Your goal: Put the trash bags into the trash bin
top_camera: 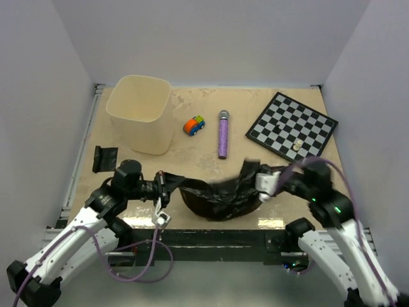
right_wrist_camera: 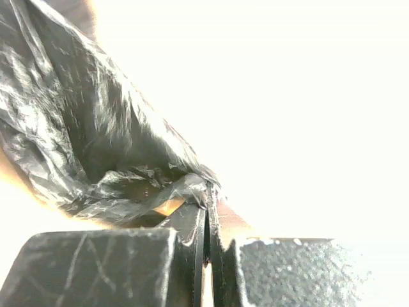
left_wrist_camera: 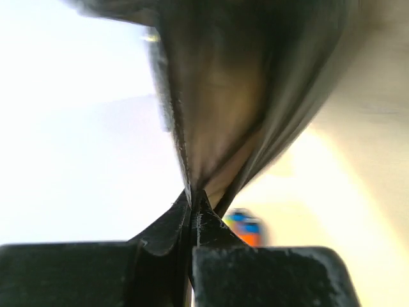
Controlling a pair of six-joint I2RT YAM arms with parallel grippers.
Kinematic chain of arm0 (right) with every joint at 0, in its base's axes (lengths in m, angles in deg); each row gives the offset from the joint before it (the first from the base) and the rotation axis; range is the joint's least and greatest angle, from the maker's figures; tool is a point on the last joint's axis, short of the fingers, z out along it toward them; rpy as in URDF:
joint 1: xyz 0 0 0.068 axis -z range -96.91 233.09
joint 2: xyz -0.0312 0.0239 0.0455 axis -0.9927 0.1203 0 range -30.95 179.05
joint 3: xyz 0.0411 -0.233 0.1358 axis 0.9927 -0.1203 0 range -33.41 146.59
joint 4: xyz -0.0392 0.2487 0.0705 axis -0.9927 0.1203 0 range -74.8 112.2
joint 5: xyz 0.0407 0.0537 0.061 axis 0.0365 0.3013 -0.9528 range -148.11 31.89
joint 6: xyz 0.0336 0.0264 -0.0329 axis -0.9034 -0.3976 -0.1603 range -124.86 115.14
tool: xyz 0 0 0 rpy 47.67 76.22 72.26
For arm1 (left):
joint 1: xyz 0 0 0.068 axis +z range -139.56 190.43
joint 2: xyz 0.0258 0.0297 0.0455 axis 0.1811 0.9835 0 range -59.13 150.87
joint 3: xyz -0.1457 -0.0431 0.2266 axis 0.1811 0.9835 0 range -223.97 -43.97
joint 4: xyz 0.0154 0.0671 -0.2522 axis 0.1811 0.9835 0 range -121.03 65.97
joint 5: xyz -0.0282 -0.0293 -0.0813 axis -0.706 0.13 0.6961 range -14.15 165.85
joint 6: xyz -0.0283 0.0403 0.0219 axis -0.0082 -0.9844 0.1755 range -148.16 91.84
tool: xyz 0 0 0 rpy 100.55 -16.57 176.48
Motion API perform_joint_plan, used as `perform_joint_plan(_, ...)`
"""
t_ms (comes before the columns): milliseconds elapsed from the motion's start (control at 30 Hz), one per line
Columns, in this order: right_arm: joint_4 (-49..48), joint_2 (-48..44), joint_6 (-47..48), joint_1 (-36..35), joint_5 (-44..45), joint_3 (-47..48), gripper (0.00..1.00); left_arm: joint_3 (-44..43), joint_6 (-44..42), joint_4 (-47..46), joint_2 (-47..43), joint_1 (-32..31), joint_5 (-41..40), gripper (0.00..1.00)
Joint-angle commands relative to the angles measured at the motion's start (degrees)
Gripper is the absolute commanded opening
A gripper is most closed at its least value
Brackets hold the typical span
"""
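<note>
A dark, glossy, crinkly trash bag [top_camera: 220, 197] hangs stretched between my two grippers over the near middle of the table. My left gripper [top_camera: 167, 186] is shut on its left edge; the film [left_wrist_camera: 243, 109] runs up from the closed fingertips. My right gripper [top_camera: 258, 181] is shut on its right edge; the crumpled film [right_wrist_camera: 96, 147] fills the left of that view. The cream-beige trash bin [top_camera: 140, 114] stands upright and empty at the back left, apart from the bag. A second folded dark bag [top_camera: 104, 158] lies flat at the left, near the bin.
A purple glittery cylinder [top_camera: 223, 134] lies behind the bag. A small orange-blue toy car [top_camera: 194, 125] sits right of the bin and shows blurred in the left wrist view [left_wrist_camera: 246, 227]. A black-and-white chequered board [top_camera: 292, 125] lies at the back right.
</note>
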Motion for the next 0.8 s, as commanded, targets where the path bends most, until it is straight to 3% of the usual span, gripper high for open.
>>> perform_joint_plan(0,-3.32,-11.27,-0.79,-0.07,-7.28,12.09,0.00,-4.54,3.51,-1.91,-4.51,0.14,9.89,0.00)
perform_joint_plan(133,-3.83,-1.07,-5.53,-0.07,-6.40,15.79,0.00,-6.48,11.23,-3.90,-3.27,0.14,6.38,0.00)
perform_joint_plan(300,-20.69,4.92,-22.06,-0.07,0.70,15.98,0.00,-10.59,38.62,-21.98,4.08,0.05,-6.86,0.00)
perform_joint_plan(433,-36.77,10.18,-25.06,-0.07,12.38,14.04,0.00,-24.36,56.22,-30.37,18.84,1.27,-28.82,0.00)
perform_joint_plan(533,-52.32,19.21,-23.49,0.46,21.88,15.52,0.00,-36.76,63.45,-30.72,30.35,5.31,-31.59,0.00)
perform_joint_plan(667,-65.09,37.48,-22.42,5.28,24.45,31.56,0.00,-52.58,64.96,-36.86,43.19,8.13,-35.98,0.00)
perform_joint_plan(733,-66.34,48.02,-24.70,7.66,25.33,46.33,0.00,-61.63,62.16,-40.90,49.43,8.92,-38.27,0.00)
perform_joint_plan(767,-63.82,53.65,-26.28,8.28,25.07,60.30,0.00,-66.20,59.97,-43.97,52.94,9.27,-38.63,0.00)
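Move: The left hand and the right hand each already pinch one side of the black trash bag's rim, with its slack belly between them. The trash bin's middle stands about 31 cm ahead and 17 cm left of the left hand, 3 cm lower; the toy car is 35 cm ahead, 3 cm right, and the microphone 31 ahead, 18 right, both 15 below. From the right hand, the bin is 28 cm ahead, 48 left, 2 below, and the microphone 29 ahead, 13 left, 13 below. Keep both grippers shut on the bag and fling it out over the table. Jerk the right hand up and slightly back, dip it forward, then sweep up and forward again; raise the left a little first, then swing it along. Finish both about 25 cm farther forward and higher, fingers turned from slanting down and across to level and more forward. ##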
